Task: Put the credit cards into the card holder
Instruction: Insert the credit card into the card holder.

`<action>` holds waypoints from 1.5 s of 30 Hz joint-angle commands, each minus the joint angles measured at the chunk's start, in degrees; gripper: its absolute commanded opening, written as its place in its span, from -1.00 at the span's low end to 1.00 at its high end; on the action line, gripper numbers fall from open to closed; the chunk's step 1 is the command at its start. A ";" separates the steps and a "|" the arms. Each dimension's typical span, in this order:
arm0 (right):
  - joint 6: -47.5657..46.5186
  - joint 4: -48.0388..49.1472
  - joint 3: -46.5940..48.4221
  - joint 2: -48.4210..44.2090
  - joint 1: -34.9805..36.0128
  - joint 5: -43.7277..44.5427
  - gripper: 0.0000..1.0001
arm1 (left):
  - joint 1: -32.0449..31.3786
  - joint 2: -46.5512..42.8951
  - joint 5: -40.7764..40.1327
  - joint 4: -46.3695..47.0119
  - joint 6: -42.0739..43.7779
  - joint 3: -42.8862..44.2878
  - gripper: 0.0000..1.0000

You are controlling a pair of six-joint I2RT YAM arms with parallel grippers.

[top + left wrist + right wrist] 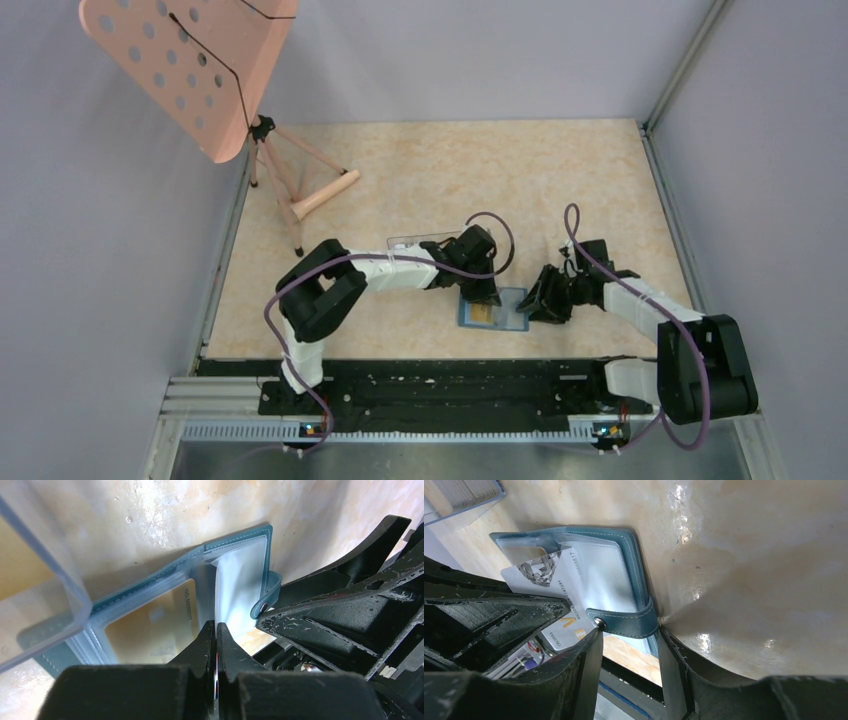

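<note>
The teal card holder [493,311] lies open on the table between both grippers. An orange-yellow credit card [150,627] sits in its left pocket. My left gripper [215,625] is shut on a whitish credit card [538,574] with a diamond print. That card's far end lies over the holder's right pocket [599,575]. My right gripper [630,641] has one finger at each end of the holder's snap tab [626,621], part open around it. From above, the left gripper [483,293] is over the holder and the right gripper [548,297] beside it.
A clear plastic box [415,243] lies just behind the holder, under the left arm's wrist, and looms at the left of the left wrist view [35,580]. A pink perforated stand [190,70] on a tripod is at the far left. The black rail [430,385] marks the near edge.
</note>
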 commanded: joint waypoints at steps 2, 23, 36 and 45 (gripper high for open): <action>0.01 2.28 -1.19 0.50 0.66 0.06 -0.11 | -1.11 2.44 4.81 3.71 0.83 -0.06 -1.00; -0.14 2.35 -1.49 0.21 0.65 0.05 -0.12 | -2.51 1.18 -4.88 -12.75 8.85 7.67 0.09; -0.50 2.42 -1.73 0.47 0.58 0.13 -0.12 | -4.07 3.12 -7.95 -20.33 12.49 14.34 0.27; -0.50 2.68 -2.06 0.48 0.65 -0.13 -0.12 | -3.98 2.79 -10.28 -22.92 12.87 14.42 0.17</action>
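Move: The left hand grips the silver VIP card, standing over the card holder's spine; the middle of the empty right pocket lies about 3 cm to its right, 2 cm back and 3 cm below. The gold card lies some 3 cm left, 2 cm back and 3 cm below, and the clear box about 13 cm left, 9 cm ahead and 2 cm lower. From the right hand, straddling the strap, the pocket is about 3 cm left, 1 cm back and 1 cm below. The left hand nudges the silver card barely half a centimetre right towards the pocket, then opens its shut fingers wide to let go of it, dipping about 1 cm and drawing back a little over 1 cm. With the fingers open around the card, the hand rises nearly 3 cm, sinks again about 2 cm while edging left, and rolls its left side up and turns clockwise, some 20 degrees in all, as the right hand stays half open around the strap. ##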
